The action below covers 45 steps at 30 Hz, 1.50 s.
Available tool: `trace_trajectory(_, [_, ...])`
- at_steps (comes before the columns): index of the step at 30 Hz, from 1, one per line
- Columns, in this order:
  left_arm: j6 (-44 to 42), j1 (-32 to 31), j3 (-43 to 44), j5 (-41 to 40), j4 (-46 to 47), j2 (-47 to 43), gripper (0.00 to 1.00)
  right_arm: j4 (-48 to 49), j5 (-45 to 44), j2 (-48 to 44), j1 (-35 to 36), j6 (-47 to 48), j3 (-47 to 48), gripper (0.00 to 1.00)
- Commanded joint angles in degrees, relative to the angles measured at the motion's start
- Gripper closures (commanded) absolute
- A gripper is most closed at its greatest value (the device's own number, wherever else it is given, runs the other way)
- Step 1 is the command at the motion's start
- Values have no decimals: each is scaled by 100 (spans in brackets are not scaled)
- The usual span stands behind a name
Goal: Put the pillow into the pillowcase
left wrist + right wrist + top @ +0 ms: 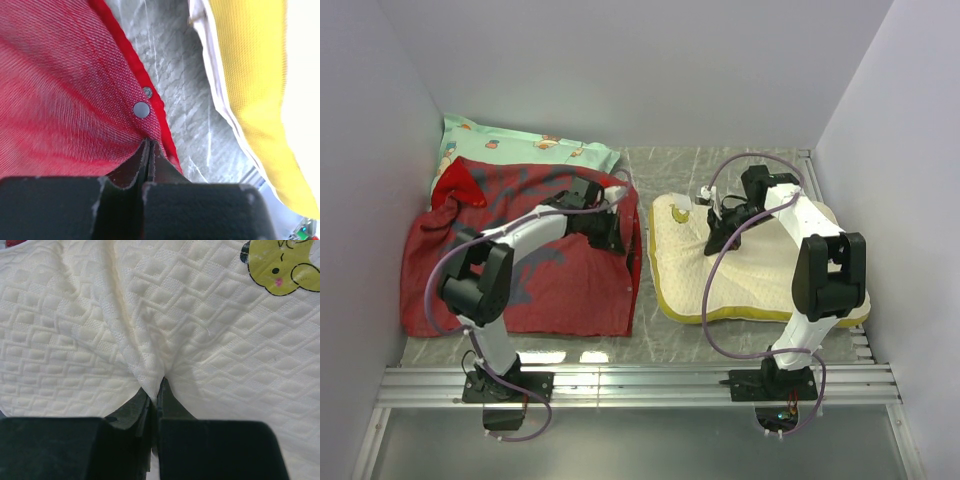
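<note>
The red pillowcase (pixel 550 285) lies spread on the left of the table. My left gripper (pixel 612 232) is shut on its right edge, pinching the red cloth (pixel 75 100) just below two metal snaps (pixel 141 109). The cream pillow (pixel 760 285) with its yellow edge band (pixel 255 85) lies on the right. My right gripper (pixel 720 238) is shut on a pinched fold of the pillow's quilted top (pixel 150 325), near a yellow cartoon print (pixel 280 265).
A mint-green pillow (pixel 510 150) with small prints sits at the back left, partly under the pillowcase. White walls close in the left, back and right. A strip of marbled grey table (pixel 647 250) separates the pillowcase from the cream pillow. A metal rail (pixel 640 385) runs along the near edge.
</note>
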State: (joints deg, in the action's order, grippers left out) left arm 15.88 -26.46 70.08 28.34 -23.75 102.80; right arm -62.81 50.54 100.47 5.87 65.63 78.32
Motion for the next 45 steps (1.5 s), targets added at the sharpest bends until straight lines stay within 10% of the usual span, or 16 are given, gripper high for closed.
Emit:
trace_trajectory(1, [64,334,330,383,-16,-725,100,-592,368,-194,142,336,113,100])
trace_trajectory(18, [-129,616,-47,1077,-341,-1842,100,-593,-352,-502,1724,909,-213,100])
trace_trajectory(30, [-744,607,-426,1139,-1017,-2414,100,-575,-405,948,1690,162,2230,100])
trace_trajectory(45, [-1790,624,-39,2237,-2062,-2546,100,2498,-1819,474,1690,-1605,1406,100])
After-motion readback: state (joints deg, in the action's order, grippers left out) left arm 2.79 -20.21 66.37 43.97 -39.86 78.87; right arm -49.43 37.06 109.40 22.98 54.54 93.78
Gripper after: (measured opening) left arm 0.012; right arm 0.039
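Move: The left gripper already pinches the upper layer of the pillowcase at its mouth; the pillow's left edge stands about 8 cm to its right, level fore and aft, some 3 cm lower. The right gripper already holds a pinched fold on top of the pillow. From it the pillowcase mouth is about 17 cm left, straight across and some 6 cm lower. The yellow print is 7 cm left and 9 cm ahead, the white tag 6 cm left and 12 cm ahead, both about 4 cm below. Lift the left gripper quickly about 11 cm with the pillowcase's upper layer still pinched, edging a little left, then ease it back some 7 cm. Meanwhile keep the right grip on the pillow's fold and drag it back and left, then swing it forward about 14 cm and farther left, towards the mouth; turn that wrist some 20 degrees counter-clockwise, then mostly back while tipping the fingers up. ##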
